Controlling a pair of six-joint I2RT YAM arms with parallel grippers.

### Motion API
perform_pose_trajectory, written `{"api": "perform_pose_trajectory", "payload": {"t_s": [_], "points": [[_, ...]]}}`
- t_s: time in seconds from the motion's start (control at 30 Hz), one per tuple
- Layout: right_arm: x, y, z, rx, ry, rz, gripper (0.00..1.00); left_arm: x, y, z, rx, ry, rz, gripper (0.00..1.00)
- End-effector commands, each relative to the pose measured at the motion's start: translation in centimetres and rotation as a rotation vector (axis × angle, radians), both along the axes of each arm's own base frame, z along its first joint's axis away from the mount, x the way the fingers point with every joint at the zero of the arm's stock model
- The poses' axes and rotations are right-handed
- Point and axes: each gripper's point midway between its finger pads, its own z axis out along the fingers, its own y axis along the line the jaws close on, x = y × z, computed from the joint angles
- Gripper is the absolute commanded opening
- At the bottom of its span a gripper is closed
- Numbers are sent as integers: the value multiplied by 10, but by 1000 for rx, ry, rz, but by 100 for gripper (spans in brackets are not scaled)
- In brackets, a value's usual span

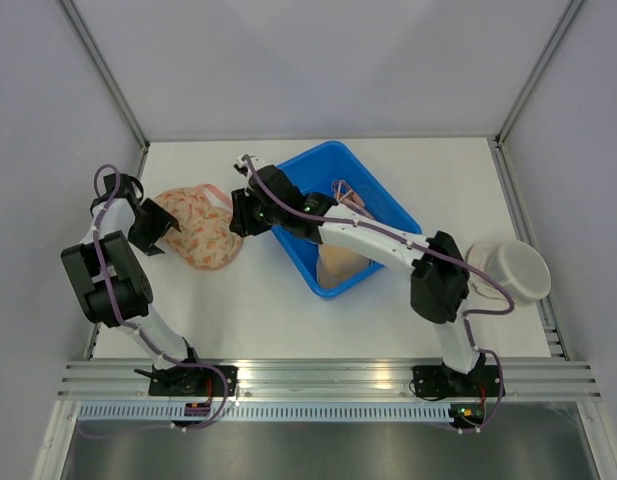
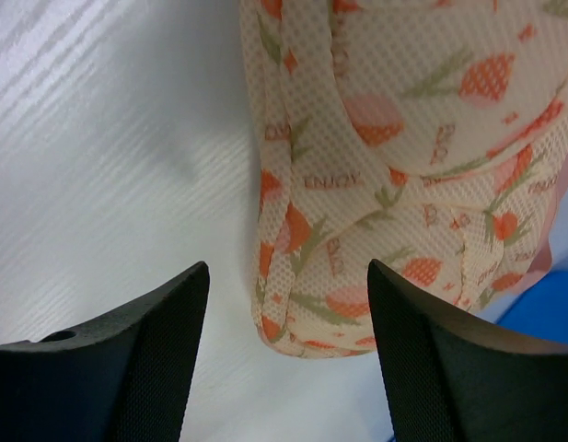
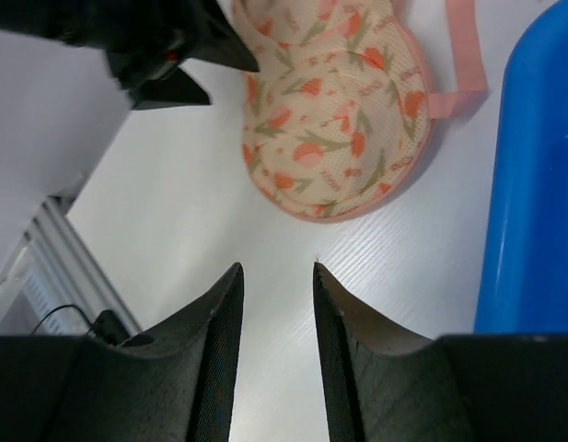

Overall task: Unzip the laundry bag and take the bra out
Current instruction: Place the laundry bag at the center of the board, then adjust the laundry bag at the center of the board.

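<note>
The laundry bag (image 1: 200, 232) is a round mesh pouch with an orange flower print and pink trim, lying on the white table left of the blue bin. My left gripper (image 1: 160, 228) is open at its left edge. The bag's rim (image 2: 311, 313) shows between the fingers, apart from both pads. My right gripper (image 1: 236, 215) is open just right of the bag with nothing between its fingers. In the right wrist view the bag (image 3: 334, 110) lies ahead of that gripper (image 3: 277, 267). A beige garment with pink straps (image 1: 340, 262) lies in the bin; I cannot tell if it is the bra.
The blue bin (image 1: 388, 205) stands at the table's middle, under my right arm. A white bowl (image 1: 515, 272) sits at the right edge. A pink strap loop (image 3: 460, 64) trails from the bag toward the bin. Frame posts and walls close in the table.
</note>
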Motion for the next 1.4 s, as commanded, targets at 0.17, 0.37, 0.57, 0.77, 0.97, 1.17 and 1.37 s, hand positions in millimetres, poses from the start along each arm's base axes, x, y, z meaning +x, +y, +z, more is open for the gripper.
{"api": "perform_pose_trajectory", "payload": {"t_s": [0.17, 0.37, 0.57, 0.77, 0.97, 1.17, 1.37], "points": [[-43, -42, 69, 156, -92, 0, 42, 38, 42, 1, -54, -61, 97, 71], [-55, -60, 65, 117, -107, -1, 41, 50, 47, 5, -57, -104, 98, 71], [-62, -73, 64, 119, -105, -9, 42, 65, 43, 7, -101, -166, 102, 70], [-63, -83, 61, 100, -109, -29, 41, 64, 42, -7, -116, -143, 110, 66], [-64, -87, 73, 115, -124, -38, 41, 50, 37, -29, -147, -91, 123, 46], [-70, -90, 79, 129, -123, -34, 42, 34, 40, -23, -133, -98, 179, 12], [-76, -96, 83, 137, -124, -41, 42, -15, 57, 12, 24, -97, 345, 2]]}}
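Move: The laundry bag lies just under my left hand, its middle about 5 cm ahead, 7 cm to the right and 5 cm down. Its loose left edge, which I go for, is some 4 cm ahead, 3 cm left and 5 cm below. The pink strap is about 12 cm ahead and 11 cm right, and the blue box's middle 38 cm right and 6 cm ahead. From my right hand the bag's middle is roughly 8 cm ahead, 11 cm left and 18 cm below. I slide my open left hand forward and left along the bag's left edge, about 5 cm out, then sink some 3 cm while shutting the fingers to pinch the mesh, and draw it back about 4 cm towards me, rising a little at the end. Meanwhile my empty right hand backs away from the bag, right, back and up. ##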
